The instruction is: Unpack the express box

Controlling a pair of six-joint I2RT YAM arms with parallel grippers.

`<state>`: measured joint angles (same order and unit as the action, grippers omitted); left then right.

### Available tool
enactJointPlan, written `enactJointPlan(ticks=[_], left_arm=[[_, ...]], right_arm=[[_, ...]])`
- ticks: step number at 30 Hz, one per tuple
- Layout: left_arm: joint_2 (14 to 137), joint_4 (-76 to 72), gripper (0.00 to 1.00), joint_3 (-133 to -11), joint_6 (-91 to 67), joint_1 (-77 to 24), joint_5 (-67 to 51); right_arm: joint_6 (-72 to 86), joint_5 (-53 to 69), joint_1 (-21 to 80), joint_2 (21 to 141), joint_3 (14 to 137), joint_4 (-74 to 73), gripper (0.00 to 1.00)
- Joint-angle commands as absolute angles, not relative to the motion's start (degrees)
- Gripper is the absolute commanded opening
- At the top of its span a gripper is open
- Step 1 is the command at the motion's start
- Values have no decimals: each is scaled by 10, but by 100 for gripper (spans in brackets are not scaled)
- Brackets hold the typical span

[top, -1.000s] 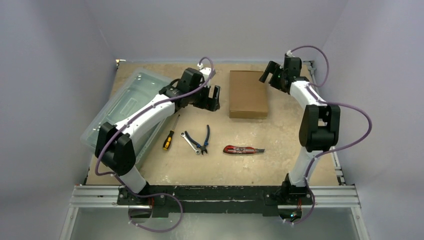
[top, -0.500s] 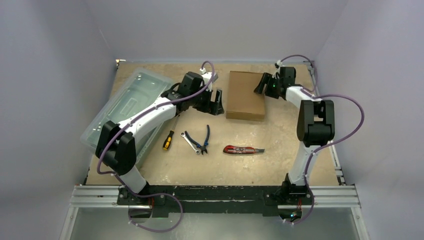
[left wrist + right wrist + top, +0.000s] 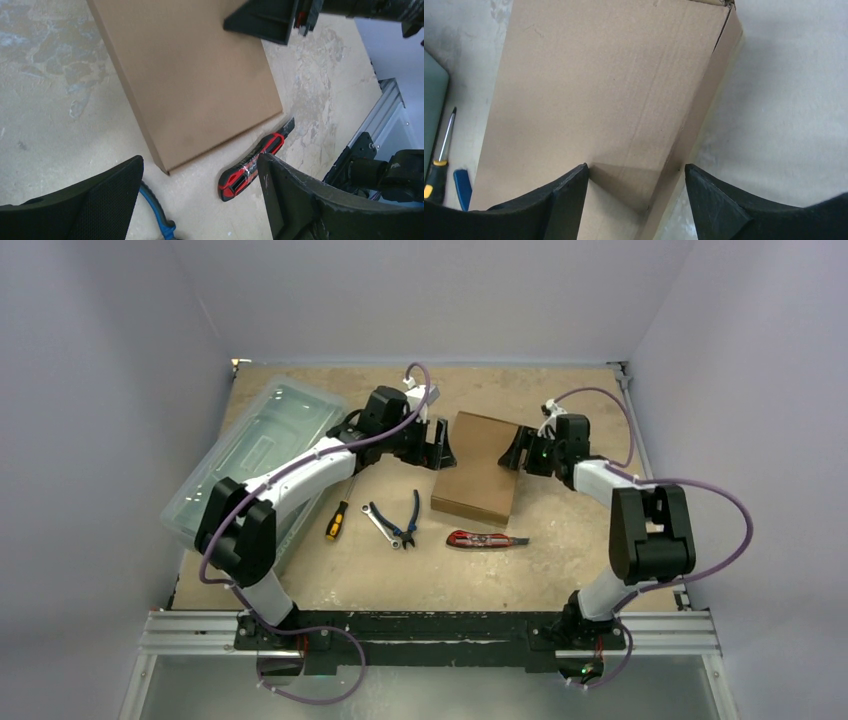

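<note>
The express box (image 3: 478,470), flat plain brown cardboard, lies shut on the table and skewed, its near end swung left. My right gripper (image 3: 518,452) is at its right long edge. In the right wrist view the box (image 3: 599,85) fills the frame and the right gripper (image 3: 636,170) stands open astride that edge, one finger on the lid, the other over the table. My left gripper (image 3: 440,445) hovers open beside the box's left edge. The left wrist view shows the left gripper (image 3: 199,162) empty, just off the box's (image 3: 190,75) near corner.
A translucent greenish plastic bin (image 3: 250,455) lies at the left under the left arm. In front of the box lie a screwdriver (image 3: 338,518), a wrench (image 3: 380,523), blue-handled pliers (image 3: 405,520) and a red utility knife (image 3: 485,539), which almost touches the box's near edge.
My right gripper came down from the far right onto the box's right edge. The box slid toward the near side and twisted. The left gripper shifted slightly right toward the box.
</note>
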<state>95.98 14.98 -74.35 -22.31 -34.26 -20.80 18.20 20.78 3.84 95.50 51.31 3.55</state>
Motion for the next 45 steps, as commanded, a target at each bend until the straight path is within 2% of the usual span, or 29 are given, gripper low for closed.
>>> enactJointPlan(ticks=[1, 6, 12, 16, 21, 24, 28, 35, 45], left_arm=[[982, 96, 85, -751, -265, -344, -213], [1054, 119, 86, -804, -325, -344, -200], [1117, 119, 86, -830, -329, -344, -205], [1128, 93, 76, -803, -316, -344, -234], [1138, 160, 73, -819, -290, -343, -176], [1136, 164, 67, -808, -293, -338, -166], [1151, 125, 53, -775, -326, -305, -225], [1193, 55, 39, -733, -400, -270, -303], [1224, 38, 35, -728, -422, -238, -329]], right_arm=[[178, 170, 36, 888, 476, -22, 74], [219, 157, 25, 822, 440, 14, 84], [238, 203, 24, 823, 428, 35, 89], [263, 210, 24, 815, 403, 66, 87], [304, 224, 19, 814, 370, 123, 87], [328, 262, 11, 815, 351, 161, 89], [348, 316, -12, 818, 332, 203, 92], [365, 399, -66, 833, 311, 245, 95], [373, 421, -75, 884, 317, 265, 99]])
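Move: The left gripper hangs open above and left of the cardboard box. The box's middle lies about 9 cm to its right, 4 cm ahead and 14 cm below. From that hand the pliers are some 8 cm back, 7 cm left and 16 cm down, and the red cutter about 12 cm back, 11 cm right and equally low. From the right gripper, at the box's right edge, the box's middle is roughly 8 cm left, 1 cm back and 4 cm below. Drop the left gripper about 11 cm onto the box's left long edge, easing forward some 4 cm and tipping the wrist nearly 30 degrees further down. Close its fingers by over half, one against the side face and one on the top, to pinch the edge. Meanwhile draw the right gripper back about 6 cm along the right edge, opening it wide and rolling its left side up, so it ends straddling that edge. ##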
